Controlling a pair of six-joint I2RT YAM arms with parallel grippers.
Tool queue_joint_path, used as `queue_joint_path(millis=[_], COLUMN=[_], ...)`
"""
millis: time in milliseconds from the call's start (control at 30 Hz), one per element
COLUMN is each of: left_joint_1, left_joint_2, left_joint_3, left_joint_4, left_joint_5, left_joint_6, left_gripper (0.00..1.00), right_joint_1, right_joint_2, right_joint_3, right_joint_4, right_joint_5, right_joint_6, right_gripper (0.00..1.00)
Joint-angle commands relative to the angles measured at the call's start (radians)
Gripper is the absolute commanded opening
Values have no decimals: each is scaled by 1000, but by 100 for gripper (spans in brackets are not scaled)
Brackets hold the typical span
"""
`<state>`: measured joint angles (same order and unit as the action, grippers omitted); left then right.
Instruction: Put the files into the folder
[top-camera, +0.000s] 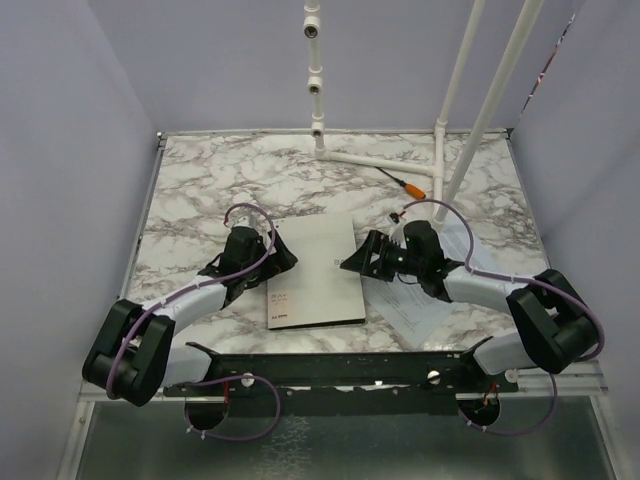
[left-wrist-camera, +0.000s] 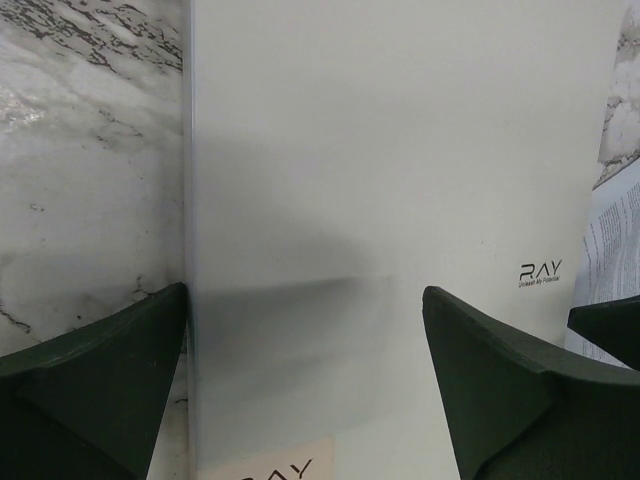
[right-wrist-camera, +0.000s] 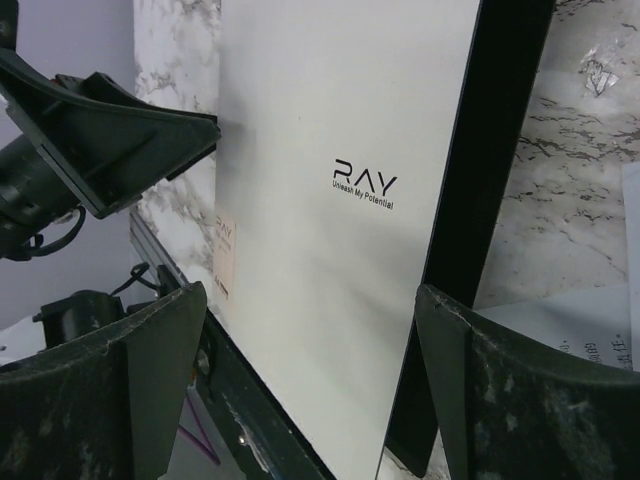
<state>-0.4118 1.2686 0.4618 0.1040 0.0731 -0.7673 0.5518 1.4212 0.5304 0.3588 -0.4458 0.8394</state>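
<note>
The folder (top-camera: 315, 270) lies shut in the middle of the table, its grey-beige cover up. In the right wrist view a black band runs along the right edge of the folder (right-wrist-camera: 340, 180). The files (top-camera: 420, 312), white printed sheets, lie to its right, partly under the right arm. My left gripper (top-camera: 275, 255) stands open at the folder's left edge and holds nothing. In its own view the left gripper (left-wrist-camera: 305, 350) straddles that edge of the folder (left-wrist-camera: 400, 180). My right gripper (top-camera: 360, 262) is open at the folder's right edge, and the right gripper (right-wrist-camera: 310, 370) is empty.
An orange-handled screwdriver (top-camera: 405, 182) lies at the back right. A white pipe frame (top-camera: 380, 160) stands on the far part of the marble table (top-camera: 200, 190). A black rail (top-camera: 340, 368) runs along the near edge between the arm bases.
</note>
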Motion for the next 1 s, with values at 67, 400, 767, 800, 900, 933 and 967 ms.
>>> queue_joint_path(millis=[67, 400, 767, 800, 900, 933, 967], left_joint_1=[-20, -7, 8, 8, 10, 10, 10], left_joint_2=[-56, -81, -114, -117, -124, -127, -129], left_joint_3=[-28, -71, -98, -99, -108, -111, -114], left_joint_4=[54, 161, 261, 266, 296, 308, 315], left_joint_5=[221, 282, 322, 325, 332, 336, 336], left_joint_6=[-102, -158, -200, -201, -211, -218, -222], left_gripper=[99, 99, 99, 99, 99, 99, 99], right_joint_1=[16, 16, 17, 17, 18, 18, 19], right_joint_2=[-24, -26, -6, -4, 9, 14, 18], right_joint_3=[-50, -132, -174, -175, -182, -187, -191], right_joint_4=[286, 524, 676, 682, 722, 739, 760], right_joint_5=[-131, -157, -159, -161, -162, -162, -161], right_joint_6=[137, 279, 371, 374, 400, 409, 418], right_gripper=[88, 86, 86, 86, 85, 85, 85])
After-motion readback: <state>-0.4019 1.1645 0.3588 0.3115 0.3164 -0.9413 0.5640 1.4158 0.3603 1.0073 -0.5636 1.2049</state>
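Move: The folder lies flat under and between both hands. Its middle is about 6 cm right of the left hand, 3 cm back and 3 cm below, with one left finger at its left edge. From the right hand, already at the cover's loose right edge, it is some 9 cm left, level, and 7 cm lower. On the table, the files lie roughly 18 cm right and 2 cm back of the right hand, the screwdriver about 12 cm right and 24 cm farther out. One right finger stays hooked under the cover's right edge and levers it up, the hand rising about 8 cm and rolling some 25 degrees, left side up, easing slightly back and left late on. The left hand keeps bracing the folder's left edge, almost still, then near the end jerks about 4 cm right and as far up, over the folder, rolling right side up. ##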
